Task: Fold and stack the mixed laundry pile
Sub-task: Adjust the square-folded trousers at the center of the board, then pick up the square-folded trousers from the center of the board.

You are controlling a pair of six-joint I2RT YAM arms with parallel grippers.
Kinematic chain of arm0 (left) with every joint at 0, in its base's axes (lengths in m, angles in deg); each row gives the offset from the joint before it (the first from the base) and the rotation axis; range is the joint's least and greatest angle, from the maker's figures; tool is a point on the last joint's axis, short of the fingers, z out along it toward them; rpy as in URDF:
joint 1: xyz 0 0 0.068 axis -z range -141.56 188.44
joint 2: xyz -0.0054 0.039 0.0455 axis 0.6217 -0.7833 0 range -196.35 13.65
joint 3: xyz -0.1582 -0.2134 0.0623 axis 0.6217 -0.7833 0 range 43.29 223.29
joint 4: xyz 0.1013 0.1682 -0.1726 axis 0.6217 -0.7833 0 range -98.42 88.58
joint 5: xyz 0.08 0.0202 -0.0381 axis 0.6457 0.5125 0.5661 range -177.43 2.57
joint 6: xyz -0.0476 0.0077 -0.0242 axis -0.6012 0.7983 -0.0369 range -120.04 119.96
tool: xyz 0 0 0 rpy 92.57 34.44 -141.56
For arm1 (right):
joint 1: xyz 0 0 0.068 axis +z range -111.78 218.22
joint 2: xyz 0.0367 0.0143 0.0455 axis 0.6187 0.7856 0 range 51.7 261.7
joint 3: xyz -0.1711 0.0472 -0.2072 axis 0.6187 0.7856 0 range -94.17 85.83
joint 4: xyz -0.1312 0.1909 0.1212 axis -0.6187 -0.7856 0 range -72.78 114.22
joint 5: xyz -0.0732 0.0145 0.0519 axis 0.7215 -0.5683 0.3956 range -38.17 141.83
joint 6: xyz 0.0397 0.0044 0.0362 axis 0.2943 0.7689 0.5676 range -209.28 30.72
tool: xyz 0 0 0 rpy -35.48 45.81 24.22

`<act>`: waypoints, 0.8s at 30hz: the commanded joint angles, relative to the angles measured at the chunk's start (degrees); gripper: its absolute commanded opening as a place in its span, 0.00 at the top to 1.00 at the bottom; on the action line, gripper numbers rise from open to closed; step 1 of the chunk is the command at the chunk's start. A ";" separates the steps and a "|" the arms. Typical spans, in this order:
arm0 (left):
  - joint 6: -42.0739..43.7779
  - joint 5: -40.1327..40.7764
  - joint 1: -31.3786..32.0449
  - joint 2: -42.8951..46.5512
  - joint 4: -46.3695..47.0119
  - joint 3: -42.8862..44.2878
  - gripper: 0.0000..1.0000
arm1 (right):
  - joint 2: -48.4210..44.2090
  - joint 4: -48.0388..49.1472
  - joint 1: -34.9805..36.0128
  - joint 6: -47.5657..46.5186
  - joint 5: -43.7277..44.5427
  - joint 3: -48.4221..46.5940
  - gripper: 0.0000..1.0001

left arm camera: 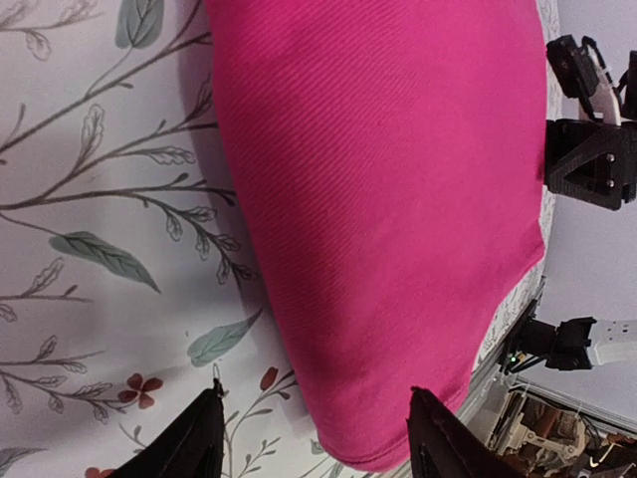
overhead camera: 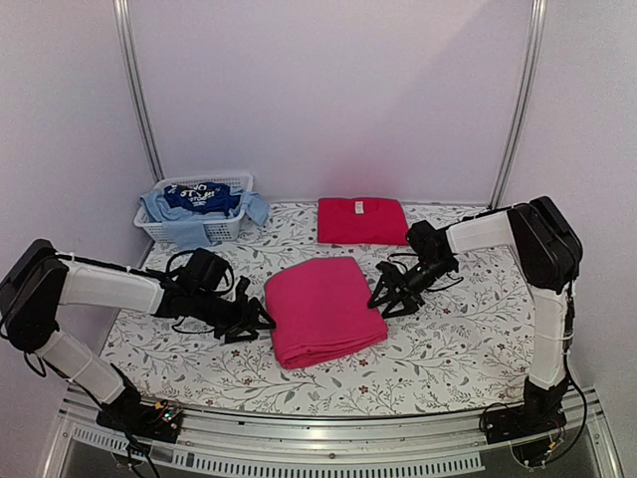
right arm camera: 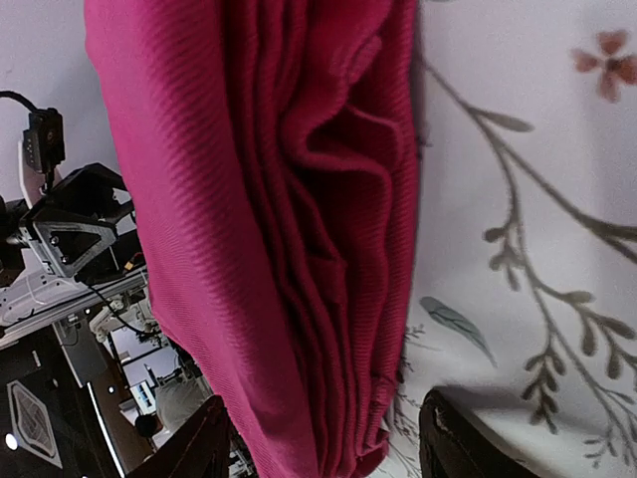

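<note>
A folded pink-magenta cloth [overhead camera: 323, 309] lies flat in the middle of the floral table cover. My left gripper [overhead camera: 261, 321] sits low at its left edge. In the left wrist view this gripper [left arm camera: 317, 398] is open, its jaws wide apart over the near corner of the cloth [left arm camera: 378, 179] without pinching it. My right gripper [overhead camera: 386, 299] is at the cloth's right edge. It [right arm camera: 323, 408] is open too, facing the stacked fold layers [right arm camera: 249, 199]. A folded red cloth [overhead camera: 361, 219] lies at the back. Light blue [overhead camera: 189, 229] and dark blue printed [overhead camera: 204, 197] garments fill the basket.
The white slatted basket [overhead camera: 232, 228] stands at the back left corner of the table. The floral cover [overhead camera: 448, 339] spreads over the whole tabletop. White walls with metal uprights [overhead camera: 139, 90] close the back. The table's metal front rail [overhead camera: 328, 433] runs between the arm bases.
</note>
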 commanded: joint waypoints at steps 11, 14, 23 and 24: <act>-6.61 0.63 3.13 -9.65 8.48 3.88 0.46 | 4.02 2.49 5.45 2.92 0.04 1.39 0.85; -6.68 0.61 3.24 -11.69 9.73 5.38 0.62 | 2.48 3.19 5.45 4.57 1.02 0.96 1.00; 0.99 8.27 5.99 -11.87 -3.40 18.29 1.00 | -4.89 2.71 4.90 7.43 9.11 -2.23 1.00; 1.71 9.42 6.16 -12.18 -5.33 19.98 1.00 | -5.42 2.57 4.67 7.65 9.92 -2.54 1.00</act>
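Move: Just off the left edge of the trousers, the open left hand has the bit of edge it will pinch about 3 cm to its right, 1 cm ahead and 2 cm below. The right hand has its own piece of the right edge some 3 cm back, 3 cm to its left and 1 cm below. The folded red garment lies about 22 cm ahead of the right hand and 3 cm left; the basket is roughly 31 cm ahead of the left hand and 15 cm left. Closing in from both sides, the right hand slides about 4 cm back and left, dips slightly and pinches the right edge of the trousers first; the left goes some 3 cm right and 2 cm down, then shuts on the left edge. Still gripping, the left rises and draws forward and right a couple of centimetres, while the right lifts and eases forward about 1 cm. ##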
